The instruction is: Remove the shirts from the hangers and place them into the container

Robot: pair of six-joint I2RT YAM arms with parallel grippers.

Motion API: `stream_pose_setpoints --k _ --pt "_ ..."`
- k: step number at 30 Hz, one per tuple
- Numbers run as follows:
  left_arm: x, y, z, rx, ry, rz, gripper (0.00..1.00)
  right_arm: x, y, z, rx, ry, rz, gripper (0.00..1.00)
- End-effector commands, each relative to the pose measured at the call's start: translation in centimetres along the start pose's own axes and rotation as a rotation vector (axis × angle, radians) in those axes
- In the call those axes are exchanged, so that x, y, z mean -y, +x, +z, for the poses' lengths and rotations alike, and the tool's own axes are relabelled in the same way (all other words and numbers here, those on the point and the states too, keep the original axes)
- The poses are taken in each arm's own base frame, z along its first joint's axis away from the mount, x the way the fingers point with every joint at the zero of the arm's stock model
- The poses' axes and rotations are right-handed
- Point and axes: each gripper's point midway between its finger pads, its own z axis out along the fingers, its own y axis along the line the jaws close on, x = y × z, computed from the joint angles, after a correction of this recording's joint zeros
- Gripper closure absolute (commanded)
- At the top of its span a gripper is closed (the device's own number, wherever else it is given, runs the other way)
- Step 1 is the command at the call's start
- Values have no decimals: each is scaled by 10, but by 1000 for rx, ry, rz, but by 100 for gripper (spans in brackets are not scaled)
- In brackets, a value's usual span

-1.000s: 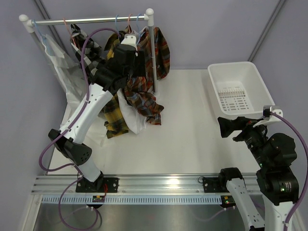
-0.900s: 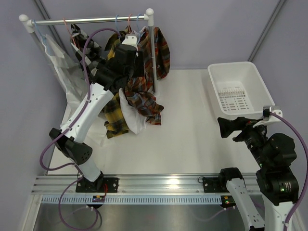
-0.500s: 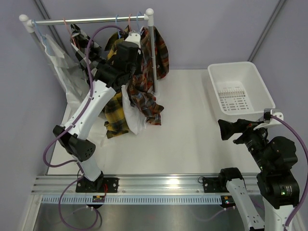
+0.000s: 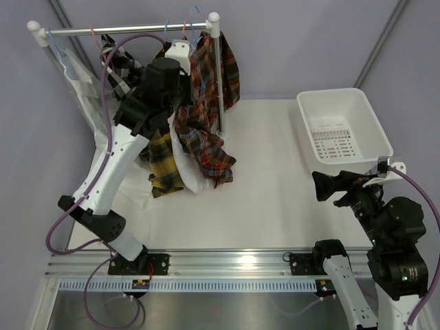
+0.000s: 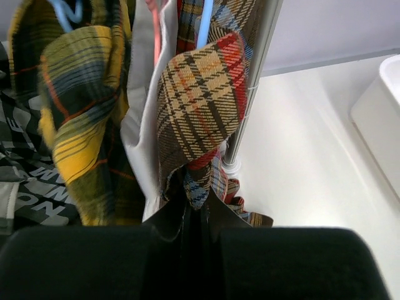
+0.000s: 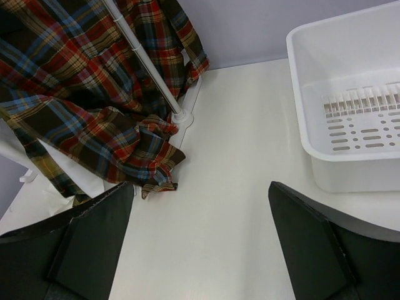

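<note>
My left gripper [image 4: 182,55] is up by the rail, shut on a fold of the red-orange-blue plaid shirt [image 4: 206,130]. In the left wrist view its jaws [image 5: 200,197] pinch that plaid cloth [image 5: 200,94], which hangs on a light blue hanger [image 5: 205,22]. Next to it hang a white shirt [image 5: 147,125] on a pink-red hanger [image 5: 155,31], a yellow-black plaid shirt [image 5: 81,94] and a black-white checked one [image 5: 25,175]. The white container [image 4: 330,94] stands at the right with nothing in it. My right gripper [image 4: 320,185] hovers open just in front of it, nothing between its fingers [image 6: 94,237].
The clothes rack has a metal rail [image 4: 124,29] and an upright post [image 4: 218,75] with its foot on the table [image 6: 182,117]. A white shirt hangs at the rail's left end. The plaid shirt's hem [image 6: 150,169] trails on the table.
My left gripper has shut on the red plaid shirt and risen toward the rail, pulling the cloth up and back. The right arm has barely moved.
</note>
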Motion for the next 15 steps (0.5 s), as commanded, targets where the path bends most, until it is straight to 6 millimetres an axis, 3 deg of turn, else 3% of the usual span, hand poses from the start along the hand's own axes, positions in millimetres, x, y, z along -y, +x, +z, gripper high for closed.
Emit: stream_pose_setpoints --k 1,3,7,15 --pt "-8 -56 -58 201 53 -55 100 1 0 -7 13 7 -13 1" --pt "-11 -46 -64 186 51 -50 100 1 0 -7 13 5 -16 1" --pt "-23 -34 -95 197 56 -60 100 2 0 -5 7 12 -15 1" --pt "-37 34 -119 81 59 -33 100 11 3 0 0 55 -5 1"
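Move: The left fingers are already shut on the upper part of the red plaid shirt, whose body hangs around 3 cm ahead, 2 cm to the right and 12 cm lower. The white shirt is about 5 cm ahead and 3 cm left, the yellow plaid shirt 5 cm ahead and 8 cm left, both some 12 cm below; the rack's right leg stands roughly 7 cm ahead and 6 cm right. From the idle right hand the red shirt lies about 28 cm ahead, 30 cm left and 8 cm lower. Keeping its pinch on the red plaid shirt with the blue hanger still in it, the left hand draws quickly back towards its base, about 10 cm, and some 6 cm to the left, away from the rail and the rack's right leg. On the way it rises a couple of centimetres and then sinks again to nearly its starting height, the fingers staying shut and the wrist holding its forward, slightly downward slant almost unchanged. ##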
